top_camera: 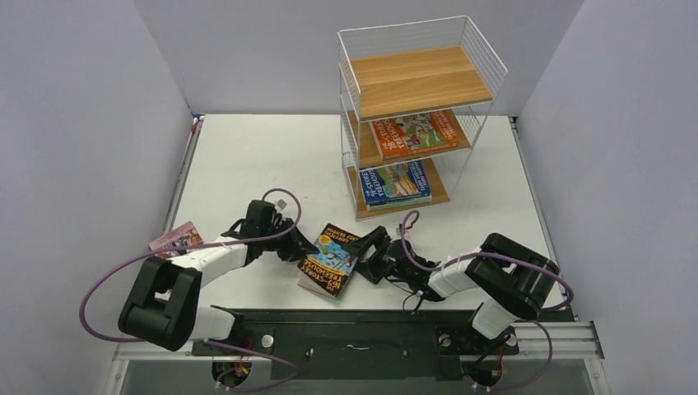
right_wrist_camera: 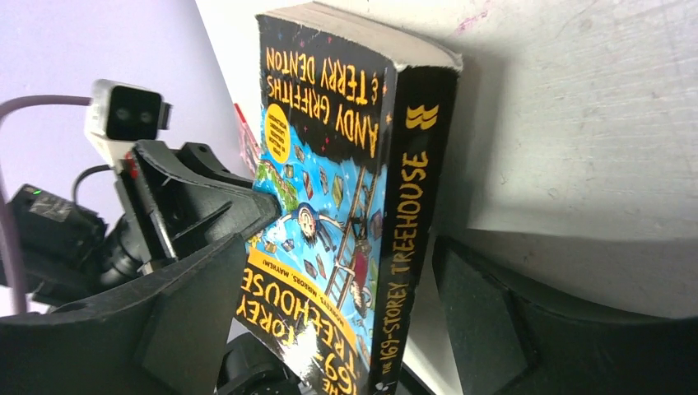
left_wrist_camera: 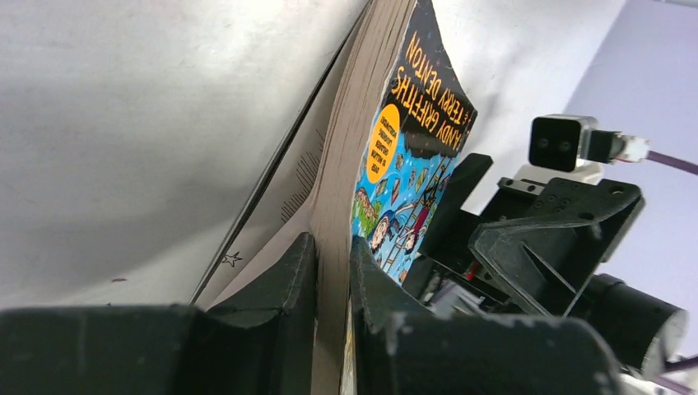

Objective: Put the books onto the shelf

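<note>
A black-and-blue book [top_camera: 332, 259] is tilted up at the front middle of the table, between my two arms. My left gripper [left_wrist_camera: 332, 247] is shut on its page edge, one finger on the front cover and the other in among the pages. My right gripper [right_wrist_camera: 337, 271] stands open around the spine side of the book [right_wrist_camera: 329, 164], with a gap showing at the right finger [right_wrist_camera: 477, 313]. From above, the left gripper [top_camera: 303, 249] and right gripper [top_camera: 368, 251] face each other across it. The shelf [top_camera: 411, 82] holds an orange book [top_camera: 414, 132] on its middle tier and a blue book [top_camera: 395, 183] on its bottom tier.
A pink book [top_camera: 175, 239] lies at the table's left edge, beside the left arm. The shelf's top board [top_camera: 420, 78] is bare wood. Grey walls close in the table on the left, right and back.
</note>
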Controlling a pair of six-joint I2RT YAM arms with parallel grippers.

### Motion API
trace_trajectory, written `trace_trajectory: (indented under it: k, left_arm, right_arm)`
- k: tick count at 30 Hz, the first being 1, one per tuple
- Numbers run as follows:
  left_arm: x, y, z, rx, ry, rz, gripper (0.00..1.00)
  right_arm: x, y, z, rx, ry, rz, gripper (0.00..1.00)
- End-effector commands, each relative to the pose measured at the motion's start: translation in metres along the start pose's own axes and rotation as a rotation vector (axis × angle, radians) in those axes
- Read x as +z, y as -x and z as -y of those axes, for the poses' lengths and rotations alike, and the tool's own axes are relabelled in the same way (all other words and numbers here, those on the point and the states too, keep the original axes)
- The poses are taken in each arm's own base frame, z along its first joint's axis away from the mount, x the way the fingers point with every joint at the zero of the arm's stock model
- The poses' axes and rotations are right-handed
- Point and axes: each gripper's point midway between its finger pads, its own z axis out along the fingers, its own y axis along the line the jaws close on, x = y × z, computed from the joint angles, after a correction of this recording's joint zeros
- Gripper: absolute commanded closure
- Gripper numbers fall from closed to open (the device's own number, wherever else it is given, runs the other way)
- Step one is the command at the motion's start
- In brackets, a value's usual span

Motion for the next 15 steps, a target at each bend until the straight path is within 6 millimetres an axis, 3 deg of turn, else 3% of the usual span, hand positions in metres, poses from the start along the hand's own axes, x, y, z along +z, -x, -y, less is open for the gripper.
trace_trajectory:
  k: [1,6,12,15]
  left_arm:
    - [-0.013,0.007,0.034,-0.07,-0.204,-0.039,1.0]
    - [-0.008,0.008,0.023,-0.059,-0.154,-0.056,1.0]
    - [-0.003,0.006,0.014,-0.051,-0.129,-0.07,1.0]
    - [-0.001,0.006,0.012,-0.053,-0.12,-0.075,1.0]
  right_arm:
    - [-0.002,0.004,-0.012,-0.006,0.065,0.007,0.19]
    - [-0.002,0.002,-0.024,-0.009,0.12,-0.01,0.27]
    - [0.0,-0.01,-0.053,-0.029,0.244,-0.076,0.49]
    - [0.0,-0.015,-0.059,-0.019,0.271,-0.1,0.59]
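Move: In the left fingers' pinch is the black-and-blue Treehouse book's page edge; the book's middle lies about 5 cm to that hand's right, 3 cm back and 1 cm lower. From the open right hand, the same middle is roughly 8 cm left and level fore-and-aft, 1 cm lower, with the spine nearest. The blue book on the bottom shelf is some 24 cm ahead and 13 cm right; the orange book one shelf up is about 25 cm ahead, 16 cm right and 18 cm higher. Closing around the spine from its right side, the right fingers go from nearly wide open to a bit under half, one above the cover and one below, while that hand edges about 1 cm left towards the book and rises slightly before easing partly back down. The left hand stays put, keeping its pinch on the page edge and tilting by under 10 degrees. ##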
